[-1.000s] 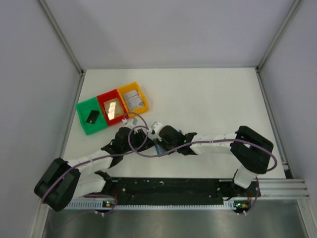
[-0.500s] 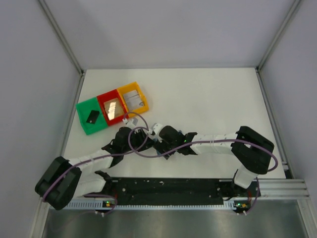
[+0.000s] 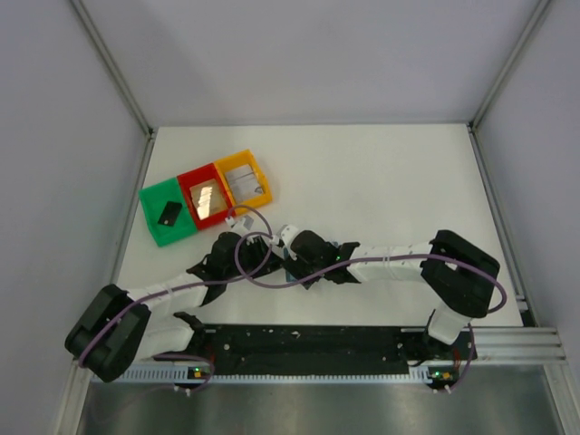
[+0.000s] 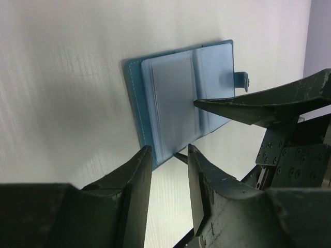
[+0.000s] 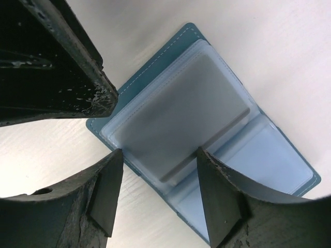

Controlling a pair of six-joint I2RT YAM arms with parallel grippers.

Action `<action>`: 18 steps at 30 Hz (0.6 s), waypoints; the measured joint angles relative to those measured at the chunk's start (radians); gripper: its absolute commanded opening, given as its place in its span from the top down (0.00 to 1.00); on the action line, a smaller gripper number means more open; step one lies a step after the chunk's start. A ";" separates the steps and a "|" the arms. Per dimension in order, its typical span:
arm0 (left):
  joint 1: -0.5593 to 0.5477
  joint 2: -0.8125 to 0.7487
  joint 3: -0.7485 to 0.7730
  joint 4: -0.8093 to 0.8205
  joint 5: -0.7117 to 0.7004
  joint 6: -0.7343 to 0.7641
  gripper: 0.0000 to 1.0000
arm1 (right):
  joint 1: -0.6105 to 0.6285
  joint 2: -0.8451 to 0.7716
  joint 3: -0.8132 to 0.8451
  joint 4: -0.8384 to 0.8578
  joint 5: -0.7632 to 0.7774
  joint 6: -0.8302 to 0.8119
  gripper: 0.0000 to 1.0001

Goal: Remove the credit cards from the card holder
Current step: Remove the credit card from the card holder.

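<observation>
The blue card holder [image 4: 178,98] lies open and flat on the white table, pale inner pockets up. In the right wrist view its near pocket [image 5: 181,116] shows only greyish frosted plastic. My right gripper [image 5: 159,152] is open, its fingertips astride the holder's near edge, gripping nothing. My left gripper [image 4: 168,150] is open with table and part of the holder showing between its fingers, and one fingertip [image 4: 145,155] is at the holder's corner. From above, both grippers [image 3: 272,246] meet over the holder and hide most of it.
Three small trays stand in a row at the back left: green [image 3: 154,201] with a dark card, red [image 3: 188,181] with a brownish card, yellow [image 3: 237,161] with a pale card. A purple cable [image 3: 249,272] loops over the wrists. Grey walls enclose the table.
The right gripper's jaws have spread wider and it has shifted slightly to the left over the holder. The left arm has stayed where it was.
</observation>
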 measured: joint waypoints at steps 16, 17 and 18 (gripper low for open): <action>0.000 0.009 0.008 0.002 0.012 0.000 0.62 | 0.001 -0.005 -0.013 0.030 -0.006 -0.005 0.92; 0.000 0.011 0.010 0.002 0.012 0.000 0.62 | 0.000 -0.010 -0.015 0.026 -0.009 -0.002 0.97; 0.000 0.014 0.014 0.002 0.012 0.000 0.62 | 0.000 -0.014 -0.016 0.025 -0.013 0.001 1.00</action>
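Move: The open card holder lies right under the right fingertips, its middle about 2 cm ahead, 1 cm to the right and 1 cm below; they straddle the near part of its clear sleeves. From the right hand the orange tray is some 22 cm ahead and 16 cm left, the red tray 19 cm ahead and 25 cm left. From the left hand the card holder's middle is roughly 2 cm ahead, 7 cm right and 3 cm below. Almost on the spot, the right hand eases forward and down by a few millimetres, then draws back and up by about half a centimetre, while its fingers close from over half open to nearly shut. The tips come together on the near part of the card holder's sleeves, dragging at them and turning the card holder. ##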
